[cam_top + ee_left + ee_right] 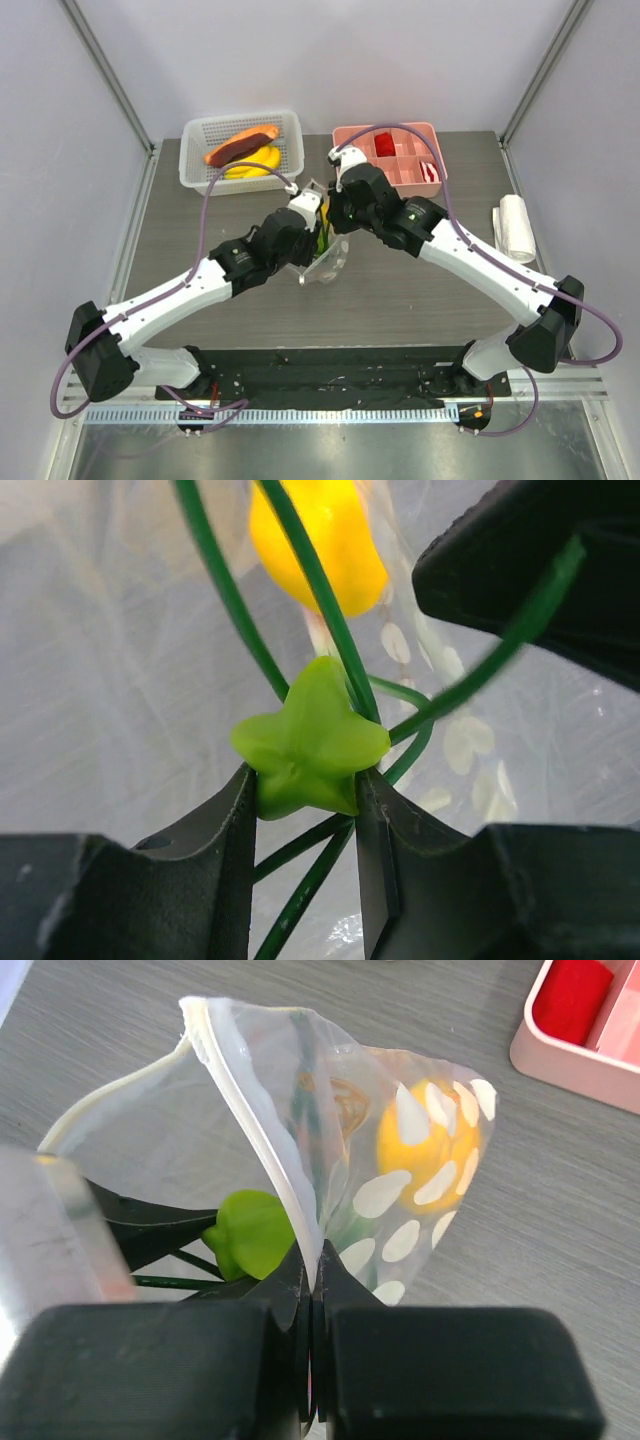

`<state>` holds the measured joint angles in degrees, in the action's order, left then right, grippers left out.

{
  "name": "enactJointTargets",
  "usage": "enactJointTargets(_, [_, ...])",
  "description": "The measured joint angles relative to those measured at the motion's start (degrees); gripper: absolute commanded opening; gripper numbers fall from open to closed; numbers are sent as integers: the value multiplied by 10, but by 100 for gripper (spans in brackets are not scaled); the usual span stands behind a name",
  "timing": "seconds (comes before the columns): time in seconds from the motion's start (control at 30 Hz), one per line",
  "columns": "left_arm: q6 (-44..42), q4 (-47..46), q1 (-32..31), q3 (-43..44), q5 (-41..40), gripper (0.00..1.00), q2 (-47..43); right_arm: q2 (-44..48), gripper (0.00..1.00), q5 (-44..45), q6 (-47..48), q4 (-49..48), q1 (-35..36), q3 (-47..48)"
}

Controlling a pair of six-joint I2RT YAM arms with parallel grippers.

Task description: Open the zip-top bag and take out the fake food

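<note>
The clear zip-top bag (326,262) with white dots stands mouth-up mid-table between both arms. My right gripper (316,1255) is shut on its white zip strip (245,1095) and holds one lip up. My left gripper (305,780) reaches inside the bag, its jaws shut on a small green star-shaped piece (310,740), with thin dark green stems (320,590) loose in the bag. Deeper in the bag lies a yellow piece (425,1150). An orange-and-maroon sweet potato (240,146) and yellow bananas (255,163) lie in the white basket (195,165).
A pink divided tray (385,128) with a red block (570,995) stands right behind the bag, close to my right wrist. A white roll (515,228) lies at the table's right edge. Grey walls enclose the table on both sides.
</note>
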<state>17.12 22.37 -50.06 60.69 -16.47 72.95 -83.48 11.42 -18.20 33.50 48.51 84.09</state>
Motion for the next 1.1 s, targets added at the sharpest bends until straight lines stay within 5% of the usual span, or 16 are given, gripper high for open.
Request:
enactJointTargets(0.1, [-6, -40, -2, -38, -5, 9, -26, 0, 1, -2, -2, 9, 0, -7])
enactJointTargets(0.2, [15, -43, -2, -37, -21, 1, -42, 0, 1, -3, -3, 14, 0, -14])
enactJointTargets(0.43, [99, 49, -1, 136, -37, 0, 39, -2, 1, -7, -2, 21, -1, -16])
enactJointTargets(0.63, [125, 97, -1, 141, -35, 0, 34, -1, 1, 0, -1, 21, 0, -23])
enactJointTargets(0.9, [126, 148, 20, 141, -47, 0, -112, 19, 1, 40, -3, 21, -3, -72])
enactJointTargets(1.1, [137, 121, 135, 141, -80, 0, -202, 28, 1, 44, -4, 21, -7, -85])
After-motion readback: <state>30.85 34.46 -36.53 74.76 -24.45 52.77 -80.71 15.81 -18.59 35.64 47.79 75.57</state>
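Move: The left gripper already holds the green pepper inside the bag's mouth. From it the white basket lies about 32 cm ahead, 17 cm left and 16 cm lower. The bananas in the basket are some 30 cm ahead and 13 cm left; the pink tray is about 31 cm ahead and 19 cm right. From the right gripper, which pinches the bag's rim, the basket is roughly 30 cm ahead, 20 cm left and 23 cm below. Lift the left gripper with the green pepper still pinched, first about 6 cm, pausing briefly, then swing it up and left out of the bag until it is some 18 cm higher and 13 cm left, roughly lining up with the basket ahead, turning counter-clockwise and tipping the fingers up. Keep the right gripper shut on the bag's rim, easing it 5 cm down and slightly right. ##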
